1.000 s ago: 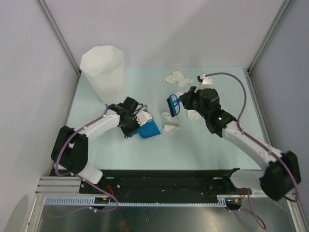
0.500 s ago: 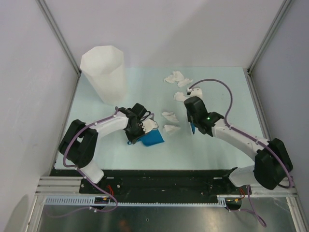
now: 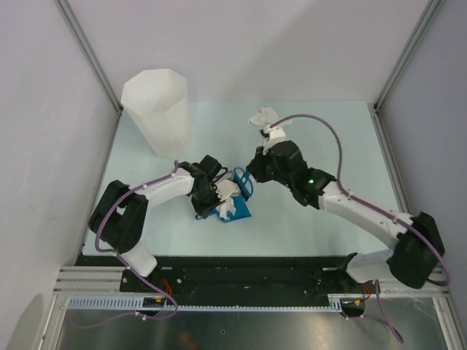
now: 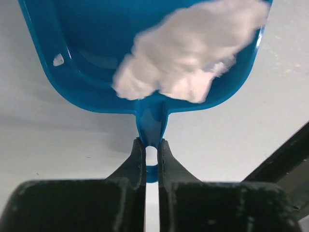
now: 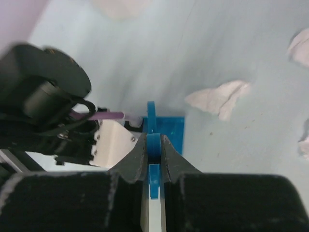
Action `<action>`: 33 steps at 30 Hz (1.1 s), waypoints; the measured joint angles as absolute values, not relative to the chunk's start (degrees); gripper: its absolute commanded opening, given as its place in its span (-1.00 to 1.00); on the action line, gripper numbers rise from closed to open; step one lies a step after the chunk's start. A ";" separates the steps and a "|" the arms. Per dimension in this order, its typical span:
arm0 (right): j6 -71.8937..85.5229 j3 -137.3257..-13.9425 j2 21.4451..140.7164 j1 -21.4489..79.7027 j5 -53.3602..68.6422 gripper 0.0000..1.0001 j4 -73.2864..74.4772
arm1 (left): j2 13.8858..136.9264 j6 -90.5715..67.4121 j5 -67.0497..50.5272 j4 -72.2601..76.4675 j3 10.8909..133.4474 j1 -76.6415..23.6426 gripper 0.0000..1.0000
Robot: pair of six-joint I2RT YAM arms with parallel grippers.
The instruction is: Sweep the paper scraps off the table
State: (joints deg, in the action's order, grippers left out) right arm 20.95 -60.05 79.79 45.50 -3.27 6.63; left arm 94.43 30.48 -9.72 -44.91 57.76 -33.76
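My left gripper (image 3: 213,198) is shut on the handle of a blue dustpan (image 3: 235,210) that rests on the mint-green table (image 3: 343,138). In the left wrist view the gripper (image 4: 151,147) pinches the dustpan handle (image 4: 151,121), and a crumpled white paper wad (image 4: 193,48) lies in the pan. My right gripper (image 3: 255,171) is shut on a blue brush (image 3: 242,179) right at the pan's mouth; it also shows in the right wrist view (image 5: 153,145). More paper scraps (image 3: 263,115) lie at the back. One scrap (image 5: 219,99) lies just beyond the brush.
A tall white faceted bin (image 3: 157,109) stands at the back left of the table. Grey walls and metal frame posts close in the table on three sides. The right arm's purple cable (image 3: 321,127) arcs over the back right.
My right gripper has swept the brush leftward to the dustpan's mouth. The two scraps that lay beside the pan are gone from the table, and white paper now lies in the pan.
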 measured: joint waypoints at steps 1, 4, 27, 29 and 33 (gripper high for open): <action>20.80 -60.34 77.89 45.28 -4.62 -1.00 7.05 | 94.26 30.48 -10.26 -44.95 57.76 -33.54 -1.00; 20.08 -61.12 72.10 44.36 -8.62 -1.00 8.29 | 92.73 30.44 -12.97 -45.06 57.76 -32.34 -1.00; 14.13 -60.38 53.25 30.70 -24.97 -1.00 23.70 | 83.70 22.28 -9.63 -48.90 95.20 -19.29 -1.00; 13.96 -59.61 53.49 30.61 -24.56 -1.00 23.73 | 85.32 21.87 -7.77 -49.47 102.45 -17.37 -1.00; 13.82 -58.04 54.30 30.59 -23.22 -1.00 23.73 | 87.70 21.37 -4.91 -51.37 112.46 -13.76 -0.99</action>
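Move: The white bin that the loaded dustpan is taken to stands some 26 cm ahead of the left hand and 15 cm to its left, its middle about 14 cm higher; the scraps on the pan lie about 6 cm right and 3 cm ahead. From the right hand, roughly 19 cm above the table, the near right scrap is about 9 cm ahead and 15 cm right, the left-behind scrap 8 cm straight ahead, and the far scrap 18 cm ahead and 11 cm right. The dustpan, still pinched by its handle, is lifted with its scraps by the left hand, about 36 cm up and half as far forward, veering left late towards the bin as the wrist swings the fingers forward and turns counter-clockwise. The brush, kept in the right hand, swings up and right away from the pan, turns clockwise, then sinks partway towards the near right scrap. ##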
